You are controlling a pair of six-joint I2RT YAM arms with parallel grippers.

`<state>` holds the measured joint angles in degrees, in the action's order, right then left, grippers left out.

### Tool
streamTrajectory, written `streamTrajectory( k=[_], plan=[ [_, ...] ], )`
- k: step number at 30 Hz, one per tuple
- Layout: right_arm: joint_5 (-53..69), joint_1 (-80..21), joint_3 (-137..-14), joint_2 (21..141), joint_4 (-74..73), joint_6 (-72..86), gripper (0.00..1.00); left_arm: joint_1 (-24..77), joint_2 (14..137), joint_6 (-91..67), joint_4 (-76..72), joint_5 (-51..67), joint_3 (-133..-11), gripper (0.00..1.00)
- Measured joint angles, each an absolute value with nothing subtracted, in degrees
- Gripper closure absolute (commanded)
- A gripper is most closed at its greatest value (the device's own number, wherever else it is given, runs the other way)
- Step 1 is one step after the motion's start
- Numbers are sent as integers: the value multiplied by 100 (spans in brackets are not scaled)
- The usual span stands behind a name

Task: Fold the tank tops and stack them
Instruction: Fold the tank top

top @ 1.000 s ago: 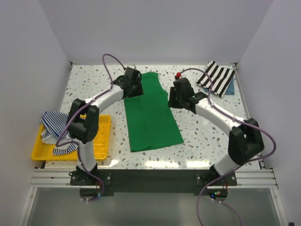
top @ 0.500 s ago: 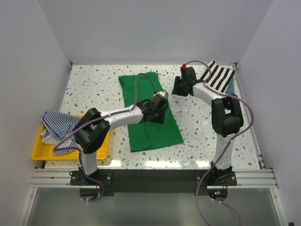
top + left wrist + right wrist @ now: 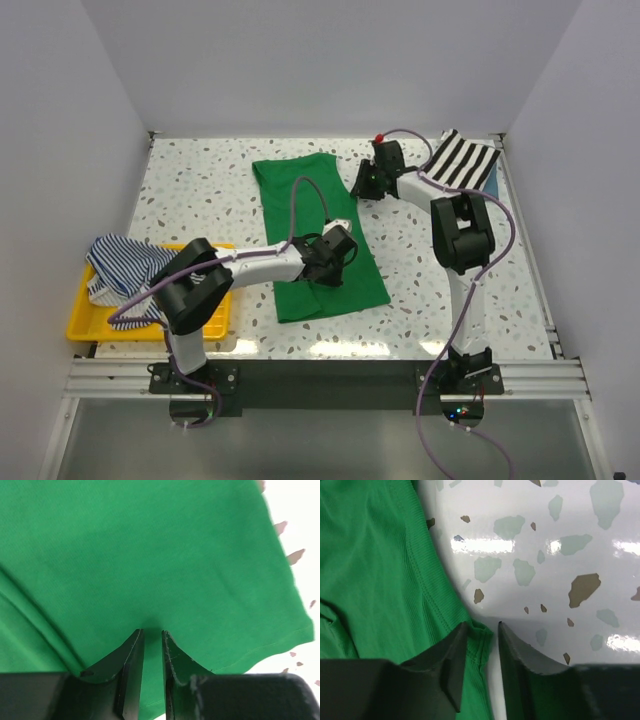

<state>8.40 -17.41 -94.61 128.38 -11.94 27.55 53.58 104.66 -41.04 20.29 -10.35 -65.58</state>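
The green tank top (image 3: 350,280) lies flat mid-table, its upper part toward the far end. My left gripper (image 3: 330,262) is low over its lower middle. In the left wrist view the left gripper (image 3: 152,630) has its jaws a narrow gap apart, with flat green cloth (image 3: 150,555) showing between them. My right gripper (image 3: 362,185) is at the top's far right edge. In the right wrist view the right gripper (image 3: 482,625) is open astride the green hem (image 3: 370,555), with bare table beside the right finger. The navy-and-white striped tank top (image 3: 115,262) lies bunched in the tray.
The yellow tray (image 3: 90,330) sits at the near left edge. A black-and-white striped cloth (image 3: 462,165) lies on a blue cloth (image 3: 490,188) in the back right corner. White walls close in the speckled table on three sides.
My left arm swung from the top's far end to its lower middle and its jaws narrowed. My right arm moved back to the far right edge.
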Motion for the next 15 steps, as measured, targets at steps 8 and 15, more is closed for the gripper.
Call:
streamTrajectory(
  k=[8, 15],
  plan=[
    [784, -1741, -9456, 12932, -1103, 2895, 98, 5522, 10449, -4082, 2294, -1114, -6475, 75],
    [355, -1756, -8772, 12508, -849, 2936, 100, 5708, 10385, -3824, 2397, -1061, -6388, 74]
  ],
)
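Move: The tank top's right armhole corner sits practically at the right fingertips, about 1 cm to their left and 1 cm below; the strap end lies some 12 cm ahead and 9 cm left of that hand, the striped stack 9 cm ahead and 30 cm right. The left hand hovers low over the cloth with the bottom hem about 7 cm straight back; the bottom right corner is 4 cm back and 13 cm right of this hand. Nearly in place, the right hand sinks a little while its partly open fingers shut completely at the armhole edge, then it slips about 2 cm right and back, off the corner. Backwards over the tank top, the left hand travels about 3.5 cm towards the bottom hem, easing down 1 cm, turning slightly, fingers staying a quarter open. ##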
